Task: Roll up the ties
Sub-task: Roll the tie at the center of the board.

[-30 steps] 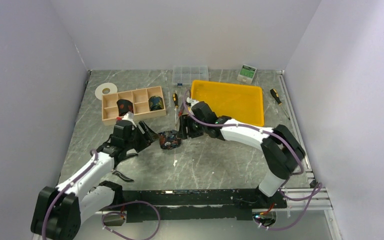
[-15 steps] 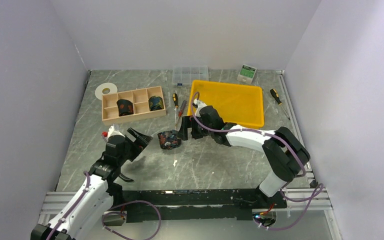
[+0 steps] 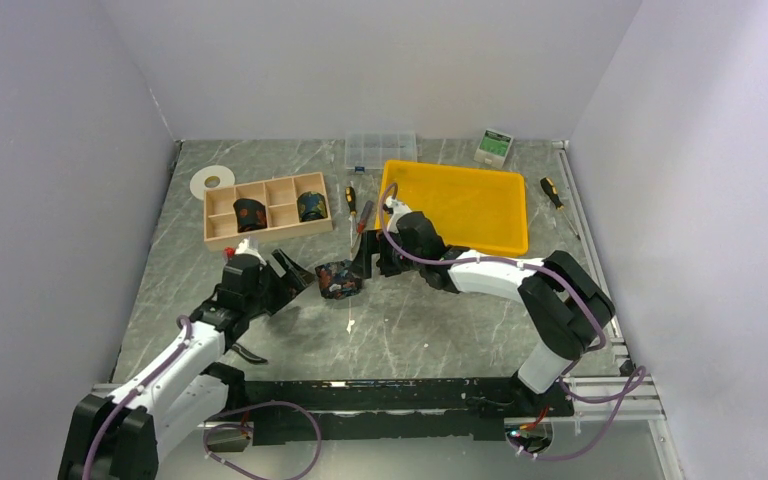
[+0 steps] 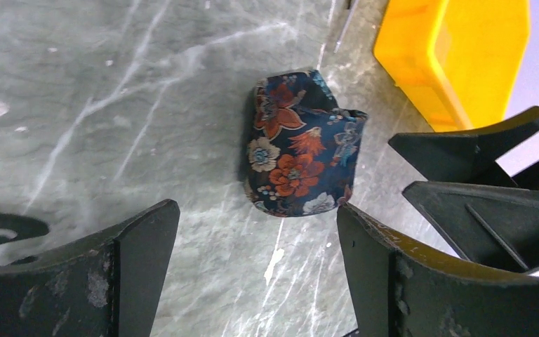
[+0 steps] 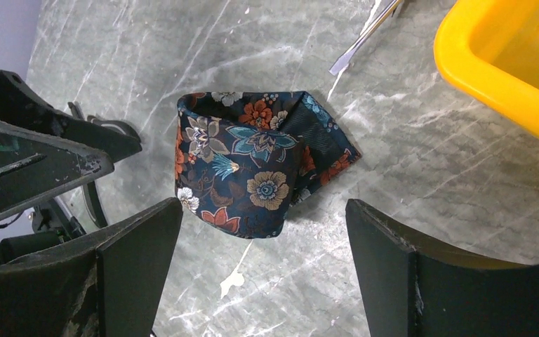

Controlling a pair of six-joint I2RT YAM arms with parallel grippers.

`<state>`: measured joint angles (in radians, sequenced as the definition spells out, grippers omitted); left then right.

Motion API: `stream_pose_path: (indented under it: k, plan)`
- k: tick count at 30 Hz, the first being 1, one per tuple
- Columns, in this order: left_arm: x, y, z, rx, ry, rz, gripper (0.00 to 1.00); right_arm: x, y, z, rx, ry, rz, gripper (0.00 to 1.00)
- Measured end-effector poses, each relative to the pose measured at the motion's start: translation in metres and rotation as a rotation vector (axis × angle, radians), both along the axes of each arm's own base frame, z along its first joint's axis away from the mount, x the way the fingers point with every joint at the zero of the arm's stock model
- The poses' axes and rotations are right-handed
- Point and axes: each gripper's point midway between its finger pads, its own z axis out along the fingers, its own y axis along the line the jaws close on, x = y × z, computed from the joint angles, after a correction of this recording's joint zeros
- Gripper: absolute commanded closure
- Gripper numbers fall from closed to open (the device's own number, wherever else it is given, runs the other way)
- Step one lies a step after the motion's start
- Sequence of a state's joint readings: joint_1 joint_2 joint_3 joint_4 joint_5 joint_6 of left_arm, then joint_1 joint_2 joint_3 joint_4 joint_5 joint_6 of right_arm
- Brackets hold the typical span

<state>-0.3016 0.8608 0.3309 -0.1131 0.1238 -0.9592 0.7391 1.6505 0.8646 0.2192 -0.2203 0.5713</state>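
A rolled tie (image 3: 339,279), dark navy with red and teal flowers, lies loose on the marble table between both arms. It shows as a coil in the left wrist view (image 4: 300,162) and the right wrist view (image 5: 253,165). My left gripper (image 3: 291,270) stands open just left of it, nothing between its fingers. My right gripper (image 3: 364,262) is open just right of the coil, also holding nothing. Two more rolled ties (image 3: 250,214) (image 3: 310,206) sit in compartments of the wooden box (image 3: 222,199).
A yellow tray (image 3: 460,200) lies behind the right arm. Screwdrivers (image 3: 351,199) lie beside it, another (image 3: 551,191) at the right. A clear organiser (image 3: 381,149), a tape roll (image 3: 211,181) and a small box (image 3: 495,147) are at the back. Pliers (image 3: 246,353) lie by the left arm.
Both grippers have opened on either side of the coiled tie, which now lies free on the table. The left arm pulled away, then came back a little.
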Motion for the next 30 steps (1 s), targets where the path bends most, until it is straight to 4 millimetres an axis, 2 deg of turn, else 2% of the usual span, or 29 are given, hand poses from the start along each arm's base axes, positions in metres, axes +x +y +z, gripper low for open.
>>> stream_pose_path:
  k: [7, 15, 22, 30]
  plan:
    - [0.008, -0.015, 0.004, -0.048, -0.028, -0.060, 0.13, -0.001, 0.006, -0.003, -0.005, -0.002, 0.016, 0.22]
    - [0.011, -0.021, 0.008, -0.073, -0.061, -0.087, 0.12, -0.009, 0.015, -0.025, -0.032, 0.045, 0.050, 0.41]
    - [0.012, -0.024, 0.011, -0.077, -0.081, -0.114, 0.13, 0.005, 0.032, -0.028, -0.040, 0.058, 0.056, 0.48]
    - [0.011, -0.024, 0.008, -0.074, -0.079, -0.121, 0.12, 0.015, 0.034, -0.039, -0.085, 0.077, 0.032, 0.53]
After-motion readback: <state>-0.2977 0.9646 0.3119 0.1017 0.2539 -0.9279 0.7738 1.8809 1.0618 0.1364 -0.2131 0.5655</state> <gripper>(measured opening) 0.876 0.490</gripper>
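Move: Level with the right hand's point and about 5 cm to its left lies the half-rolled tie, roughly 6 cm below. The red screwdriver is some 9 cm ahead and 1 cm to the left of that hand, the yellow tray's middle about 12 cm ahead and 16 cm to the right. From the left hand the tie is about 3 cm ahead, 8 cm to the right and 5 cm down, the wooden box 15 cm ahead and 5 cm left. Sinking about 4 cm and reaching some 3 cm left, the right hand first goes down and left with a slight draw back, then eases forward over the tie's right part. Its wide fingers narrow to about half open, tips coming onto the folded cloth. The left hand, fingers still wide, edges about 2 cm right and a little forward towards the tie, rising slightly, then holds off. ##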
